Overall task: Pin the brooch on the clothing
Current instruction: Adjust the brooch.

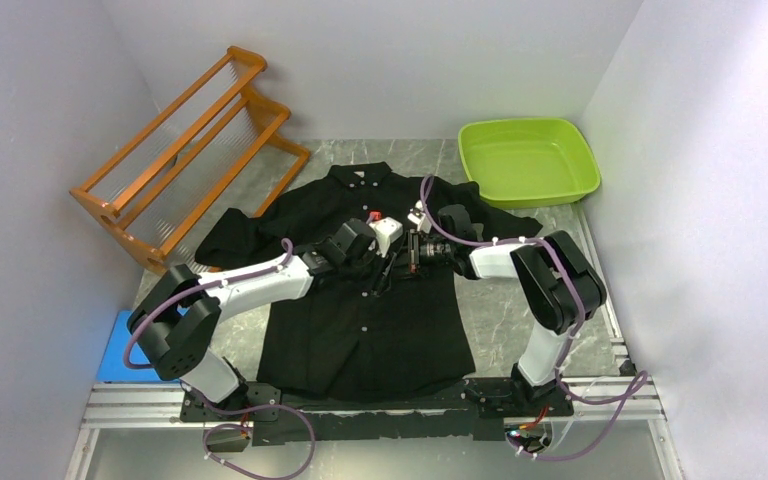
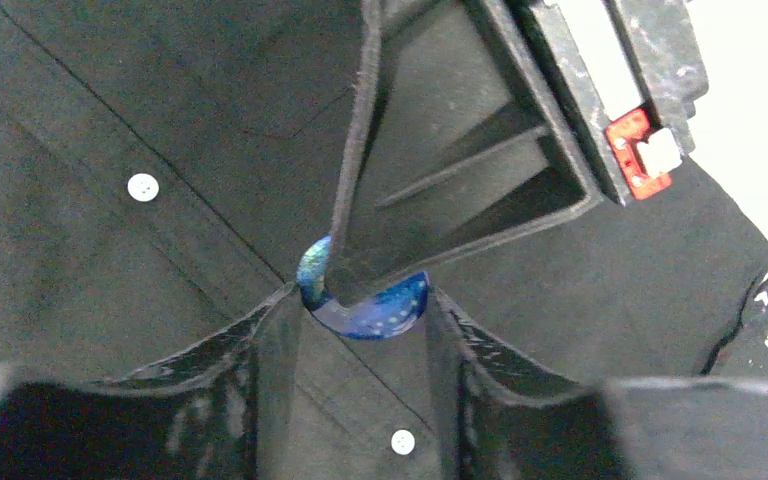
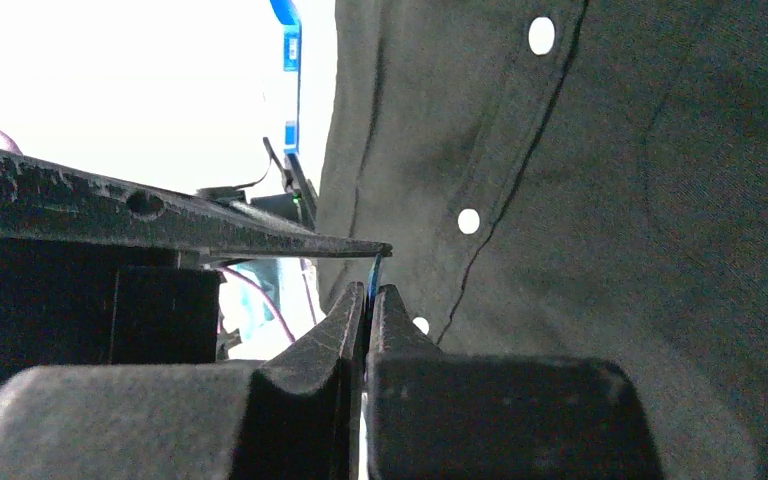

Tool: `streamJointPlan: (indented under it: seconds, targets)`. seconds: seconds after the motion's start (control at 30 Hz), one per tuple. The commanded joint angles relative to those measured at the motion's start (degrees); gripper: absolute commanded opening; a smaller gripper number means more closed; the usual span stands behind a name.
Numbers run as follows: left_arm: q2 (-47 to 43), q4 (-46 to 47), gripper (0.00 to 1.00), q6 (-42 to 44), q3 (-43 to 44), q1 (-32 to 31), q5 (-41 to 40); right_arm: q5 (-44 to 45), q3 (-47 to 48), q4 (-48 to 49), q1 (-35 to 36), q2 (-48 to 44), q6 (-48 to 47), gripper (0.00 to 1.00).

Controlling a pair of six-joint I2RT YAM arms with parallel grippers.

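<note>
The clothing (image 1: 360, 330), a black long-sleeved shirt with small pale buttons, lies flat on the table. Both arms meet over its chest. The brooch (image 2: 380, 308) is a round blue disc with pale speckles. It sits edge to edge between the fingertips of my left gripper (image 2: 363, 300), just above the button placket. My right gripper (image 2: 430, 200) comes in from the far side as a black wedge and pinches the same disc. In the right wrist view my right gripper (image 3: 369, 292) is shut, with only the thin blue edge of the brooch (image 3: 374, 268) showing between the tips. How the brooch meets the fabric is hidden.
An orange wooden rack (image 1: 185, 150) stands at the back left, and a lime green tub (image 1: 528, 160) at the back right. A blue flat object (image 1: 120, 345) lies by the left wall. White walls close in on both sides.
</note>
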Motion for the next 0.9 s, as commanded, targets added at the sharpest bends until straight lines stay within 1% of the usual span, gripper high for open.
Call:
streamJointPlan:
  seconds: [0.0, 0.07, 0.1, 0.13, 0.23, 0.3, 0.37, 0.43, 0.47, 0.53, 0.63, 0.67, 0.7, 0.77, 0.8, 0.87]
  targets:
    - [-0.8, 0.77, 0.56, -0.7, 1.56, -0.18, -3.22, 1.04, 1.95, -4.22, 0.08, -3.55, -6.35, 0.0]
    - [-1.83, 0.61, 0.87, -2.24, 0.43, -0.21, -4.59, 2.62, 2.18, -6.72, 0.15, -4.97, -9.9, 0.0]
    - [-2.65, 0.53, 0.94, -3.31, -0.36, -0.2, -4.66, 3.57, 2.26, -8.07, 0.15, -5.81, -11.75, 0.0]
    - [-3.68, 0.31, 0.95, -4.38, -1.16, -0.16, -6.64, 4.51, 2.33, -9.54, 0.12, -6.76, -13.69, 0.0]
    - [-7.36, 0.25, 0.96, -8.61, -3.97, 0.29, -8.76, 9.02, 2.54, -14.81, 0.16, -10.71, -20.23, 0.0]
    - [-10.34, 1.72, 0.96, -11.9, -6.81, 1.89, -6.09, 13.15, 2.46, -17.48, 0.46, -14.06, -24.51, 0.0]
    - [-12.99, 3.32, 0.96, -17.49, -9.75, 4.36, -2.96, 17.9, 2.47, -19.53, 1.22, -17.62, -28.4, 0.0]
    - [-15.0, 5.28, 0.96, -21.84, -12.32, 7.02, 2.02, 24.46, 2.79, -21.03, 2.78, -21.02, -31.03, 0.0]
    - [-15.95, 5.64, 0.96, -24.34, -13.3, 7.96, 3.05, 28.68, 2.61, -21.05, 3.79, -22.82, -32.08, 0.0]
    - [-17.31, 5.47, 0.96, -29.12, -14.58, 10.12, 5.36, 34.23, 0.65, -18.24, 6.18, -27.03, -34.38, 0.0]
    - [-18.48, 3.63, 0.96, -35.38, -15.02, 13.29, 9.24, 40.89, -4.84, -9.49, 11.12, -35.12, -40.82, 0.0]
    - [-18.79, 2.37, 0.96, -37.02, -14.6, 14.51, 10.15, 41.81, -6.97, -6.21, 12.85, -37.05, -44.06, 0.0]
    - [-19.06, 1.02, 0.96, -38.36, -14.21, 15.39, 10.98, 41.64, -9.07, -2.99, 13.56, -38.55, -46.72, 0.0]
    - [-19.85, -0.84, 0.96, -40.06, -13.55, 17.17, 13.37, 37.39, -12.69, 2.33, 14.14, -40.66, -52.35, 0.0]
    - [-20.33, -1.2, 0.96, -40.85, -13.2, 18.12, 14.91, 35.03, -13.75, 3.79, 14.53, -41.44, -55.04, 0.0]
    - [-21.61, -1.69, 0.96, -42.32, -12.6, 19.48, 17.36, 33.3, -15.42, 6.48, 15.65, -42.42, -59.88, 0.0]
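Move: The brooch is already between both hands, its middle at the left fingertips and about 1 cm to the left of the right ones. Below the left hand the shirt front lies some 8 cm down; its nearest button is about 3 cm back and 4 cm left, the next one up the placket about 3 cm ahead and 4 cm left. The collar is roughly 22 cm ahead and 5 cm left. Opening wide from its half-open grip, the left hand lets go of the brooch, then draws away some 8 cm to its left, rising slightly and turning counter-clockwise. The right hand keeps its pinch on the brooch, eases right, then climbs about 10 cm off the shirt while rolling some 70 degrees, its forward side coming up and its fingers levelling out. ##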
